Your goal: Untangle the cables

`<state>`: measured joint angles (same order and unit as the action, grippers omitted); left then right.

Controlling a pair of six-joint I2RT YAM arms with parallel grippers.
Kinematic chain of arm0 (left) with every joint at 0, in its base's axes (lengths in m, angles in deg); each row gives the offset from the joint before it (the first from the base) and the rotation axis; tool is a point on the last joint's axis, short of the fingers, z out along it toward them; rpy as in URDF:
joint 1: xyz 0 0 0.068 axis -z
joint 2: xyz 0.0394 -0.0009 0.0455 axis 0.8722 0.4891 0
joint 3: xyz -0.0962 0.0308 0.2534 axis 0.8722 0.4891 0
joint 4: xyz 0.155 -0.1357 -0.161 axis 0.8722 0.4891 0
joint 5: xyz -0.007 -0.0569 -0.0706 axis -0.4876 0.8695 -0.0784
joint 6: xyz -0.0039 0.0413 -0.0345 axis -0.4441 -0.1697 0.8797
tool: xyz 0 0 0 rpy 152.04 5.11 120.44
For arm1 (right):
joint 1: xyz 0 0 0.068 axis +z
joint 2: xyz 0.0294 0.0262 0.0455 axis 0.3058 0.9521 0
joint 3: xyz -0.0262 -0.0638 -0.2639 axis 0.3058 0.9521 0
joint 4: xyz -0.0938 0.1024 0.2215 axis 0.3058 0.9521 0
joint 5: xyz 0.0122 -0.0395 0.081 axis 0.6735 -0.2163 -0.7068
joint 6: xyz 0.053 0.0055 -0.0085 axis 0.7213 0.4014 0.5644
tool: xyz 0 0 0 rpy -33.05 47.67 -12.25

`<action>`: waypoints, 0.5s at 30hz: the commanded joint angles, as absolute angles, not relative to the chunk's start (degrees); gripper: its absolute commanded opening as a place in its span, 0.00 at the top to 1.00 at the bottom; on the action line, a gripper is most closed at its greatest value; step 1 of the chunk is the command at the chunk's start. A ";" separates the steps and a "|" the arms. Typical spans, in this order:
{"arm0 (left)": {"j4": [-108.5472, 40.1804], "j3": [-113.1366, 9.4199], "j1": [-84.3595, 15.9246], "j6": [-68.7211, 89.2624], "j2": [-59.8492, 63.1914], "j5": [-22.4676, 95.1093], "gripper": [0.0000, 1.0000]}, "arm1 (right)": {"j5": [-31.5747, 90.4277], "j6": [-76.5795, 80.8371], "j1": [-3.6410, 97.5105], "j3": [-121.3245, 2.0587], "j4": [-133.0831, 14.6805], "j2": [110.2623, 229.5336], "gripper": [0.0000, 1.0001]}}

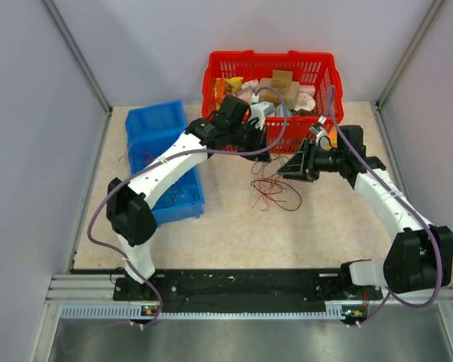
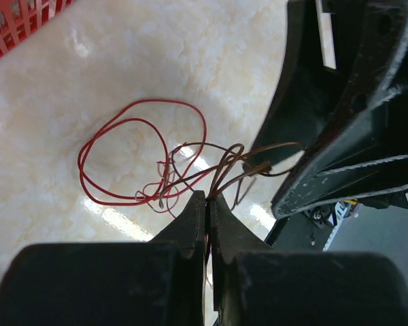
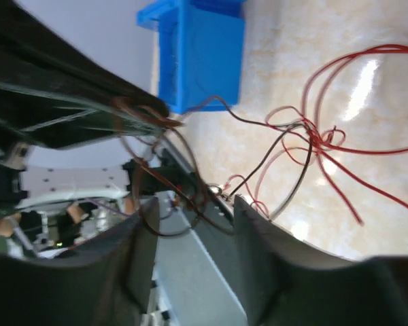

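The cables [image 1: 274, 192] are thin red and dark-red wires lying in loose loops on the beige tabletop just before the red basket. In the left wrist view the red loops [image 2: 139, 159] spread on the table while dark strands rise to my left gripper [image 2: 208, 197], whose jaws are pressed shut on them. My right gripper [image 3: 194, 221] stands open beside it, with a dark wire loop [image 3: 183, 197] hanging loose between its fingers. From above, the left gripper [image 1: 266, 149] and right gripper [image 1: 291, 167] face each other closely over the bundle.
A red basket [image 1: 211, 79] full of mixed items stands at the back, right behind both grippers. A blue bin [image 1: 147, 124] sits at the left under the left arm and shows as the blue bin [image 3: 197, 54] in the right wrist view. Grey walls enclose the table.
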<state>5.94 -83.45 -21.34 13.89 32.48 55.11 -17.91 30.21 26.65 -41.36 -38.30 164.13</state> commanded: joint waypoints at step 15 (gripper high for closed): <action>0.09 -93.42 -23.27 24.61 23.12 58.38 1.00 | 0.67 20.88 31.08 -36.48 -50.54 166.95 0.30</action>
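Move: The red cable tangle lies below both hands. From the open-ended right hand, it is roughly 15 cm down, some 3 cm back and nearly in line sideways. From the left hand, already pinching the upper red and dark strands, it is about 17 cm down, 5 cm back and 4 cm to the right. The red basket's middle is about 18 cm ahead of the right hand, the blue bin's about 26 cm left of the left hand and level with it. Straight up goes the left hand, about 10 cm, fingers still shut on the strands and their tips tilting up some 10 degrees. Meanwhile the already parting right fingers spread much wider as that hand sinks about 5 cm towards the red tangle, easing a little forward and right, its tips dipping roughly 15 degrees. ##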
